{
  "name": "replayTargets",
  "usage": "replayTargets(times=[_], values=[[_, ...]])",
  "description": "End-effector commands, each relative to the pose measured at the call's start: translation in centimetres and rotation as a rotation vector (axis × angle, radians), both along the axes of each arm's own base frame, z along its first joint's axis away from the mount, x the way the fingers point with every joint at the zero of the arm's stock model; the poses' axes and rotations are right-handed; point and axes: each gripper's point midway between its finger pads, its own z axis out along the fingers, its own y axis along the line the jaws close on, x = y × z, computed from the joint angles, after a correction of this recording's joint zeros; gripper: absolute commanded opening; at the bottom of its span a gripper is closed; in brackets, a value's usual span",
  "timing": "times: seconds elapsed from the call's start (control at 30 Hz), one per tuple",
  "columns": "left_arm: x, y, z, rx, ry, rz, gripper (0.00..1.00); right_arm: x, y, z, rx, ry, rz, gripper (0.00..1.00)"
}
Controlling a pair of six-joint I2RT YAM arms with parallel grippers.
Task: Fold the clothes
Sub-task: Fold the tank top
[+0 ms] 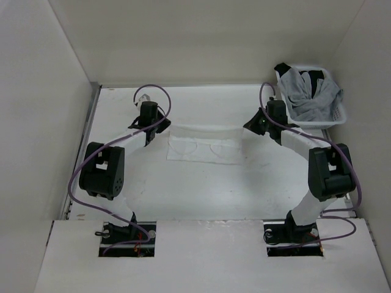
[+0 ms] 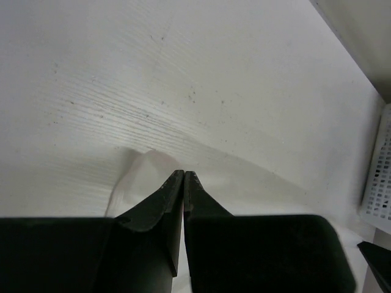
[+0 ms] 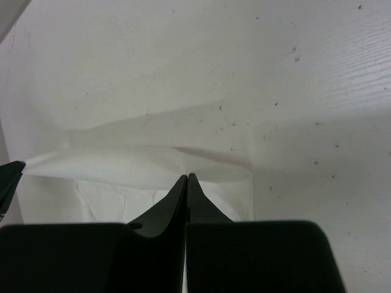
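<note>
The clothes (image 1: 204,145), a thin white garment, lie flat in the middle of the table, with the far edge drawn into a straight raised band between the two grippers. My left gripper (image 1: 149,135) is at the band's left end and my right gripper (image 1: 259,126) at its right end. In the left wrist view the left gripper (image 2: 184,173) is shut, with a corner of the clothes (image 2: 139,177) bunched at its tips. In the right wrist view the right gripper (image 3: 187,176) is shut at the edge of the folded-over band of the clothes (image 3: 122,165).
A white laundry basket (image 1: 335,116) stands at the back right, holding a grey cloth (image 1: 305,91) and a black piece. Its wall (image 2: 380,177) shows at the right of the left wrist view. White walls enclose the table on three sides.
</note>
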Motion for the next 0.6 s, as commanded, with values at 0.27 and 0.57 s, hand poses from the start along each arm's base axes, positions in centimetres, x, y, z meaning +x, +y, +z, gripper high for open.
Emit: replayTargets(times=[0.27, 0.57], values=[[-4.1, 1.0, 2.4, -0.069, -0.135, 0.003, 0.02, -2.1, 0.2, 1.8, -0.006, -0.101, 0.005, 0.01], [-9.0, 0.8, 2.7, -0.076, -0.18, -0.042, 0.02, -7.8, 0.0, 0.0, -0.034, -0.083, 0.013, 0.01]])
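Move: Each closed hand still holds its end of the tank top's raised edge. For the left hand, the near left corner of the layer on the table lies about 15 cm straight back and 8 cm below. For the right hand, the near right corner lies about 15 cm back and level with it sideways, 9 cm lower. The white basket stands some 16 cm ahead of the right hand and 29 cm to its right. Back towards the robot both arms draw the held edge, dipping about 1 cm on the way, over the layer lying on the table and towards its near edge. The left hand sets off first and covers close to 9 cm; the right lingers briefly, then follows for about 7 cm. Fingers stay shut on the cloth and the wrists barely turn. ##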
